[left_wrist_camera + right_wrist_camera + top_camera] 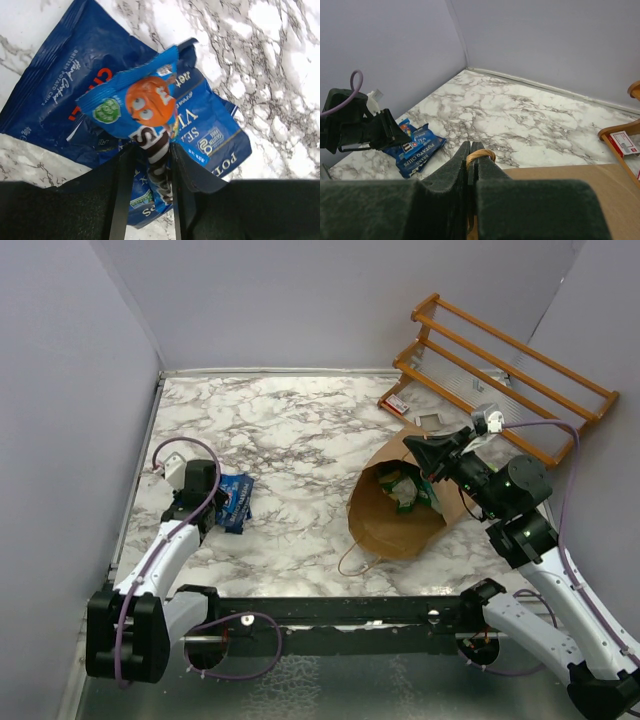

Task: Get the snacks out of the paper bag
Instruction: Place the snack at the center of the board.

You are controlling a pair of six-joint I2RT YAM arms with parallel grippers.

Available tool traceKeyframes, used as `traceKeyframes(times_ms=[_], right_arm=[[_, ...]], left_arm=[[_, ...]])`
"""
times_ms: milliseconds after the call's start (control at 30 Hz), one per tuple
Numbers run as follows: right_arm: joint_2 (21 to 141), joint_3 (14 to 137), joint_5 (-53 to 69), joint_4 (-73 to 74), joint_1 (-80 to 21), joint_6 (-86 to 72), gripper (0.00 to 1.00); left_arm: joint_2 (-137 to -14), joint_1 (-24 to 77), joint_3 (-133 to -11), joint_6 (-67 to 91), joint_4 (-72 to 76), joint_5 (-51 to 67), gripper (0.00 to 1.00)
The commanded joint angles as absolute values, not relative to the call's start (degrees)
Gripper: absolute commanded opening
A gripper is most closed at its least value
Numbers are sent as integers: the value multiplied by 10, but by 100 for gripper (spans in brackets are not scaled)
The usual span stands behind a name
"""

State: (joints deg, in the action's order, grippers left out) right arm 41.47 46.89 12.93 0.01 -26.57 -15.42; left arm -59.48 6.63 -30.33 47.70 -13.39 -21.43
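Observation:
Two dark blue chip packets [60,90] lie on the marble at the left, with a small blue candy packet [145,102] on top of them. My left gripper [148,150] stands over this pile, its jaws a little apart round the tail of the candy packet, with a gap on one side. The brown paper bag [400,530] lies on its side at the right, mouth towards the left arm, with green snacks [405,490] inside. My right gripper [471,146] is shut on the bag's twisted-paper handle [482,154] at the bag's far edge.
A wooden slatted rack [500,370] leans in the back right corner, with a small red and white box [397,403] at its foot. The bag's other handle loop [352,562] trails on the marble near the front. Grey walls close in left, back and right.

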Motion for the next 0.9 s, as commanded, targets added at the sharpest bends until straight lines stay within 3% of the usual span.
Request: traceKeyframes(times_ms=[0,100,267,367,567,733,867], right_arm=[[407,469,129,-7,-266,-160,2],[404,468,129,-4,-266,-161,2],[402,462,126,-5,-266,-159,2],[404,468,127,-2,-266,-157,2],[408,468,132,-10,-266,-159,2],[410,458,134,-22,-266,-164,2],[414,460,138,-22,-266,-166,2]], left_arm=[[-588,41,-302,516,-143,-198,44],[-581,37,-310,519,-150,-185,55],[-570,37,-328,516,-160,-153,85],[-561,37,-350,517,-179,-136,94],[-533,37,-389,465,-162,-55,96],[-531,47,-363,414,1,203,97],[-540,63,-331,456,114,292,97]])
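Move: The left gripper still has the small M&M's packet by one end, low over the two chip bags, its fingers already loosening. The vinegar chips lie about 4 cm to its right, level with it and some 4 cm below; the chilli chips about 2 cm left, 1 cm back and 5 cm below. The paper bag stands roughly 39 cm to its right, about level. From the right gripper, the vinegar chips lie some 38 cm left, 3 cm ahead and 31 cm below. Keep the left gripper almost still over the chip bags and spread the fingers wide to let go of the M&M's packet. Then lift clear by about 11 cm, sweeping right nearly as far towards the paper bag and a little forward, while the wrist swings some 30 degrees clockwise and tips the fingers up. ##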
